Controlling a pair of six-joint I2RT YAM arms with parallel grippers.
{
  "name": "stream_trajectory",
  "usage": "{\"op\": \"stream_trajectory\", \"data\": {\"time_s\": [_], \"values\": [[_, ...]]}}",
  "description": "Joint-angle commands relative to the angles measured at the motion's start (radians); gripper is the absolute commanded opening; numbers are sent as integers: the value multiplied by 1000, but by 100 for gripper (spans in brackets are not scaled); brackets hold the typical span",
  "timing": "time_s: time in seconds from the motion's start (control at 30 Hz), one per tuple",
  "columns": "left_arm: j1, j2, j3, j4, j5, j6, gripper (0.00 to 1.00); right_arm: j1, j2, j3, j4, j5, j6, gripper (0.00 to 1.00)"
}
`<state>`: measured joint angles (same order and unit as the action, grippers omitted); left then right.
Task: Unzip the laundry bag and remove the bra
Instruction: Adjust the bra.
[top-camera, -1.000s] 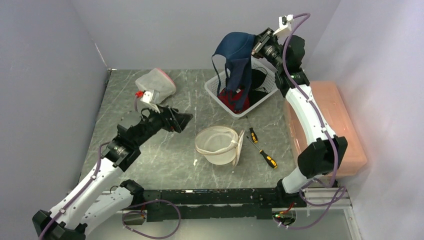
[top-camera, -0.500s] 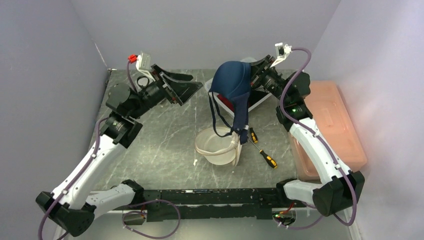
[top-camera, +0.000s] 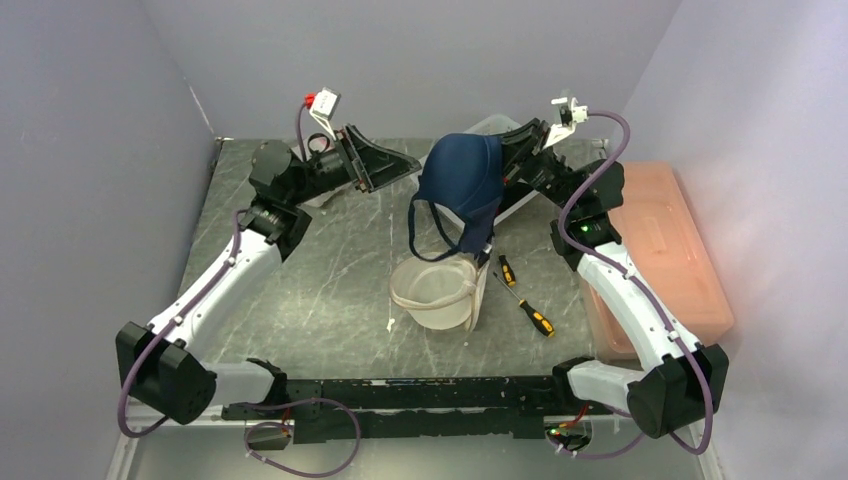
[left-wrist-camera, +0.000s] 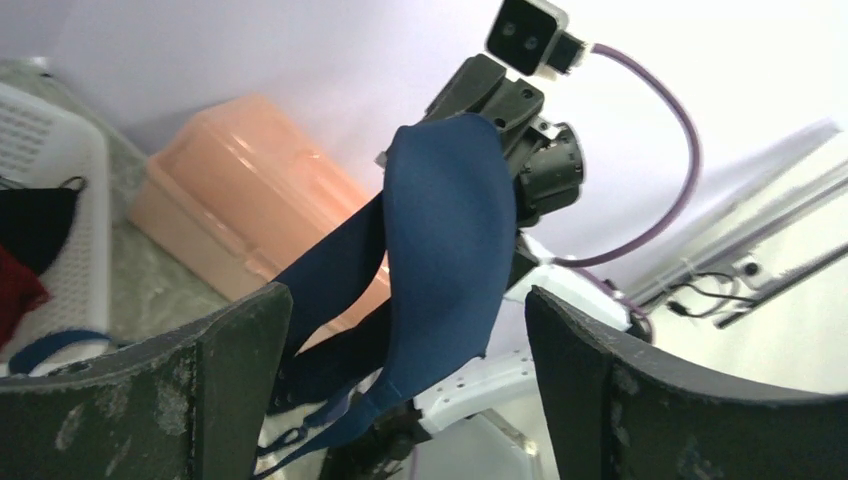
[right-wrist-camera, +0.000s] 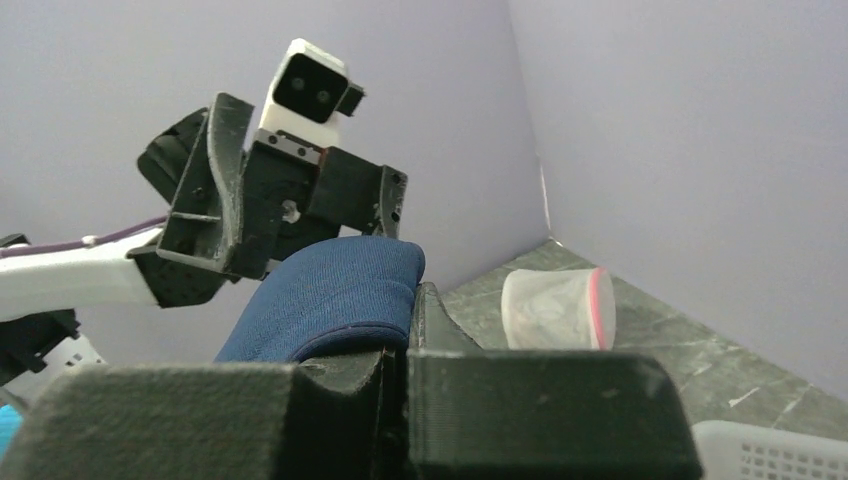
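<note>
The navy bra (top-camera: 462, 180) hangs in the air from my right gripper (top-camera: 507, 158), which is shut on its upper edge. Its straps dangle down to the rim of the white mesh laundry bag (top-camera: 435, 292), which stands open on the table below. In the right wrist view the bra (right-wrist-camera: 330, 295) is pinched between the closed right gripper (right-wrist-camera: 415, 300). My left gripper (top-camera: 400, 172) is raised, open and empty, and points at the bra from the left. The left wrist view shows the bra (left-wrist-camera: 450, 230) beyond the open left gripper (left-wrist-camera: 405, 300), apart from both fingers.
A white basket (top-camera: 523, 203) of clothes sits behind the bra. Two screwdrivers (top-camera: 530, 312) lie right of the bag. A pink lidded box (top-camera: 660, 250) lines the right edge. A second zipped mesh bag (right-wrist-camera: 555, 310) with pink trim lies on its side at the back left.
The right arm carried the bra from above the basket forward over the open bag. The left arm rose higher and swung right toward the bra, staying open.
</note>
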<state>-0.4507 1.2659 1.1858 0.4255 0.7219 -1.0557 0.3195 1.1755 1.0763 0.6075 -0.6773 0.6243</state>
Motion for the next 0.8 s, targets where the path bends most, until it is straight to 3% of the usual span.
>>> {"op": "stream_trajectory", "data": {"time_s": [0.0,0.2,0.53,0.77], "values": [[7,20,19,194,104,-109,91,-2,-33,-3,113,-39,36,0],[6,89,14,344,170,-240,76,-2,-23,0,125,-35,46,0],[3,125,-22,443,222,-336,74,-3,1,10,132,-22,41,0],[-29,140,-24,483,252,-359,54,-3,31,7,192,-7,89,0]]}}
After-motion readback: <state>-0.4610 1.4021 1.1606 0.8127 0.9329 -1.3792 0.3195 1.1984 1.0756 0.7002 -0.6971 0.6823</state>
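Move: The navy bra hangs from my closed right fingers; its middle is about 6 cm back, 5 cm left and 7 cm below that hand. From my open left hand it is some 8 cm right, 4 cm back and 6 cm lower. From the left hand, the opened laundry bag stands about 9 cm back, 5 cm right and 38 cm below; the white basket is roughly 17 cm ahead, 15 cm right and 40 cm below. I ease my left hand about 2.5 cm back and a little to the right, in towards the free edge of the bra, turning it some 15 degrees clockwise so the fingers point more squarely across at the cloth. Its wide-open fingers close by over a third, coming in on either side of the edge without shutting. My right hand keeps its pinch and holds nearly still. ##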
